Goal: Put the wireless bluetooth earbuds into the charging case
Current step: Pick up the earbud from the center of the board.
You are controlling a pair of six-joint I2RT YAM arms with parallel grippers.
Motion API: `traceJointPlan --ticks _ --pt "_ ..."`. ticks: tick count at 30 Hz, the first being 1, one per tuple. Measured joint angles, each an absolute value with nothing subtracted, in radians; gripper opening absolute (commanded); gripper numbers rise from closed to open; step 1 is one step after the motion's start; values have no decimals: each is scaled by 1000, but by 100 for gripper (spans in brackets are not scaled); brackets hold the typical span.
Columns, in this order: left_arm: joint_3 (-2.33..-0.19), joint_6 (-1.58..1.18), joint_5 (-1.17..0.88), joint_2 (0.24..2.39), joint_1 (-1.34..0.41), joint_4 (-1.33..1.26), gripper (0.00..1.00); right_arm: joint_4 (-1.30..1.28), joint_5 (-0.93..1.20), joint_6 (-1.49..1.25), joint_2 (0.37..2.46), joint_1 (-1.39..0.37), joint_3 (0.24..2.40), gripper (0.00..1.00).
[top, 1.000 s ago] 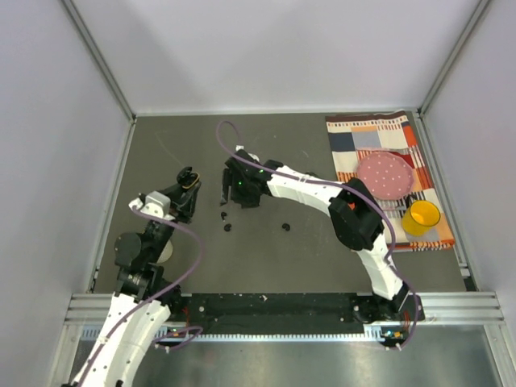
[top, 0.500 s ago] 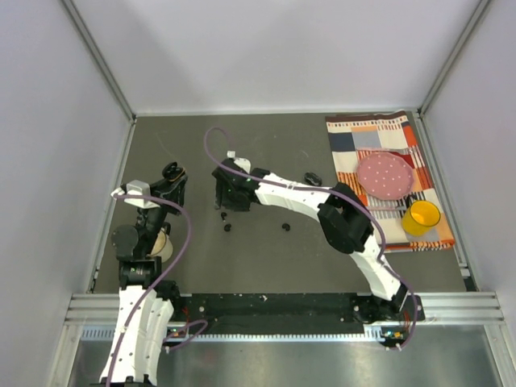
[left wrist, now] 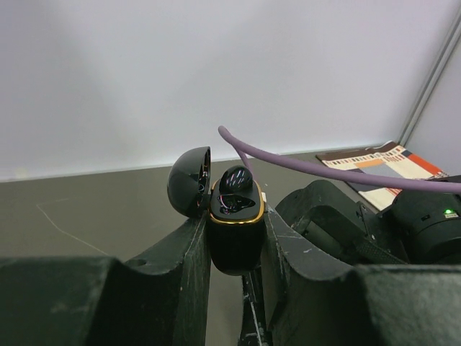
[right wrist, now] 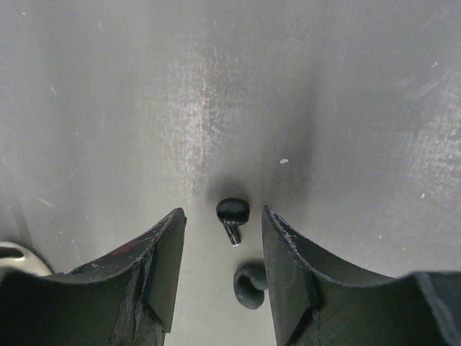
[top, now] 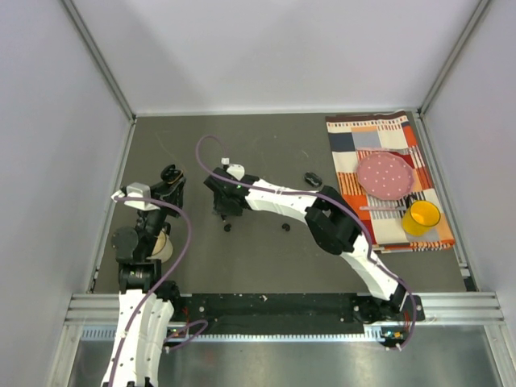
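My left gripper (top: 171,179) is shut on the black charging case (left wrist: 234,231), which has a gold rim. It holds the case upright above the table's left side. The lid (left wrist: 189,182) is open and one earbud (left wrist: 236,179) sits in the case. My right gripper (top: 222,205) is open and low over the table. In the right wrist view it (right wrist: 222,214) has one earbud (right wrist: 233,211) with a short stem lying between the jaws, untouched. A second small black bit (right wrist: 250,285) lies by the right finger. One more small black bit lies on the table.
A black oval pod (top: 313,178) lies behind the right arm. A patterned cloth (top: 355,141) at the back right carries a pink plate (top: 385,175) and a yellow cup (top: 421,218). A white round object (top: 162,247) sits by the left arm. Purple cables loop over both arms.
My right gripper has moved left and now stands over the earbuds at centre left. My left arm has pulled left with the case, then held still.
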State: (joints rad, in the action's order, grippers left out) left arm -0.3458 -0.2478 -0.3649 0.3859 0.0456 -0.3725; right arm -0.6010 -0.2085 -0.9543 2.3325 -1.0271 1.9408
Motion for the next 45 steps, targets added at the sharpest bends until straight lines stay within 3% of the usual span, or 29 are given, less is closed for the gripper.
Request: traceJointPlan --ticks 28,39,45 --pt "-346 -233 -347 369 46 -336 0 -631 -235 -962 2374 -1028 1985 32" --pt "-346 -229 -347 369 46 -329 0 -634 -234 -953 2384 -1028 1997 24" --pt "-346 -223 -347 369 46 -319 0 -633 -236 -935 2384 -1028 1997 15"
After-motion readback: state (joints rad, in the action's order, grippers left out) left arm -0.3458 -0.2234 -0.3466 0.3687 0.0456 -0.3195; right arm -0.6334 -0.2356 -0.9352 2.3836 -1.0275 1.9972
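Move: The earbud to be picked lies on the board almost between the right fingertips, about 1 cm farther forward and 1 cm below the hand point. A second earbud sits roughly 3 cm back of it and 1 cm to its right; another lies alone some 17 cm to the hand's right and 2 cm back. From the left hand, the targeted earbud is about 9 cm to the right, 5 cm ahead and 27 cm below. Down by only about 1 cm, with a brief dip and recovery at the start and a drift of half a centimetre forward, the right hand settles over the nearer-centre earbud. Its half-open fingers close slowly and steadily until the tips meet both sides of the earbud's round head, the wrist hardly turning. ##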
